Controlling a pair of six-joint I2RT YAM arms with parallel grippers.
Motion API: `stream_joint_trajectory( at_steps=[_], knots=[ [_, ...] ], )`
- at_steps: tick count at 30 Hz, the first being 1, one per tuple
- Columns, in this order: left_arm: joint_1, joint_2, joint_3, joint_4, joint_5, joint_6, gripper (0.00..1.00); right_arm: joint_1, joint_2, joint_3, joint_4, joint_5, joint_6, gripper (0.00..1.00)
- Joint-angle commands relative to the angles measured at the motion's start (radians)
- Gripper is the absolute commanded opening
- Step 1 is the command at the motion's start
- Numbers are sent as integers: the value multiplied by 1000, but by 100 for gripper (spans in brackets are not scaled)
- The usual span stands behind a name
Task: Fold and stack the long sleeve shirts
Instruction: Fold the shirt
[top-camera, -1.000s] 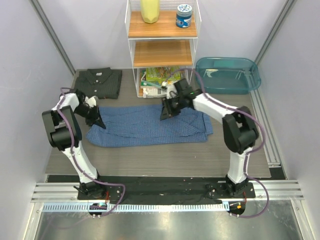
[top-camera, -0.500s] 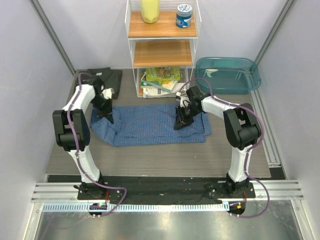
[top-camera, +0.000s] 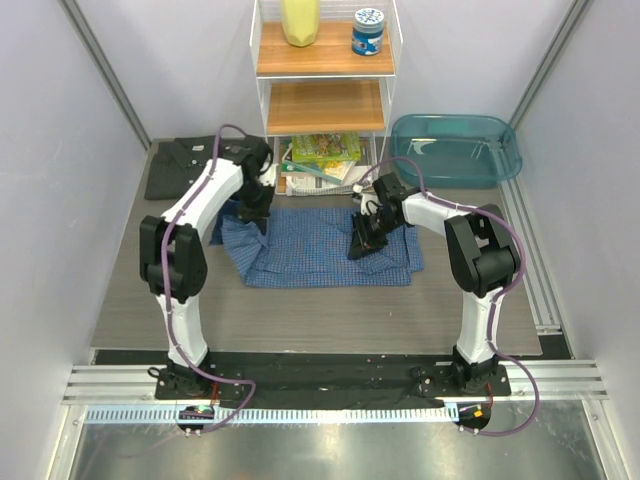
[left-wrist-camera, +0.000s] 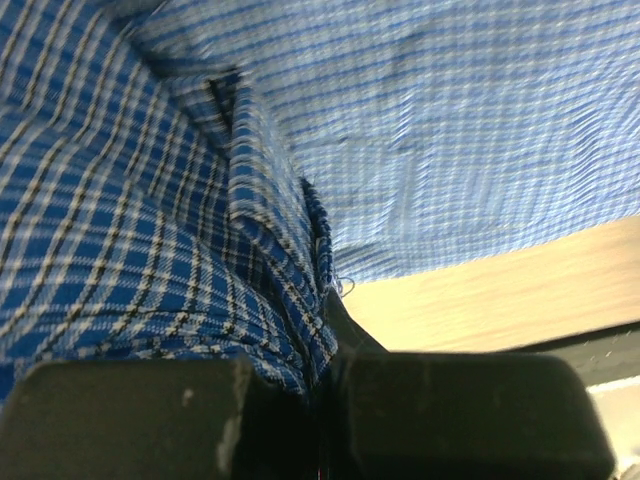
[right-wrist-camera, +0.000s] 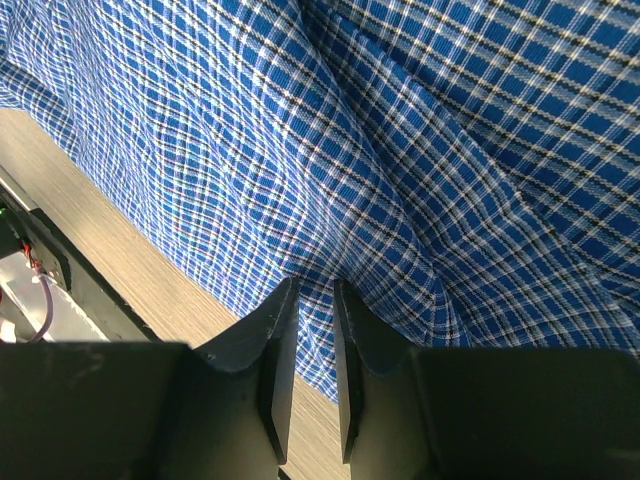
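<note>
The blue checked shirt lies across the middle of the table, with its left part lifted and bunched toward the centre. My left gripper is shut on that left edge. In the left wrist view the cloth is pinched between the closed jaws. My right gripper rests tips-down on the shirt's right half. In the right wrist view its jaws stand a narrow gap apart over the checked cloth. The dark charcoal shirt lies folded at the back left, partly hidden by my left arm.
A white wire rack with wooden shelves stands at the back centre, with packets at its foot. A yellow object and a blue jar stand on its top shelf. A teal plastic tub sits at the back right.
My left gripper has carried the blue shirt's left edge to the right, folding it over toward the centre. My right gripper shifted right, then stayed put on the shirt.
</note>
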Motion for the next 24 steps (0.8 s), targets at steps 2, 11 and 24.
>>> stream_joint_trajectory(
  at_steps=[2, 11, 24],
  knots=[
    [-106, 90, 121, 25, -36, -99, 0, 1, -2, 1, 26, -19, -2, 26],
    [-244, 214, 181, 51, -42, -123, 24, 1, -7, 3, 31, -21, 0, 26],
    [-363, 41, 339, -35, 45, 125, 70, 1, -42, 7, 8, 5, -11, 26]
  ],
)
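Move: My left hand already holds the shirt's gathered left end. The flat middle of the shirt, where this end goes, lies about 13 cm to the right, 3 cm back and 10 cm below. My right gripper stands on the shirt some 22 cm to the right and 5 cm back; the dark folded shirt lies roughly 15 cm left and 14 cm ahead. From my right hand, the shirt's middle is about 9 cm left and 1 cm ahead, slightly below. I swing the pinched left end of the shirt rightward over its flat middle, towards my right gripper, going some 11 cm and sinking about 5. Over the last of that descent my left fingers open to let the cloth go, then the hand lifts back up, still drifting right and turning clockwise by nearly 20 degrees. My right hand stays put with its fingertips on the shirt. ##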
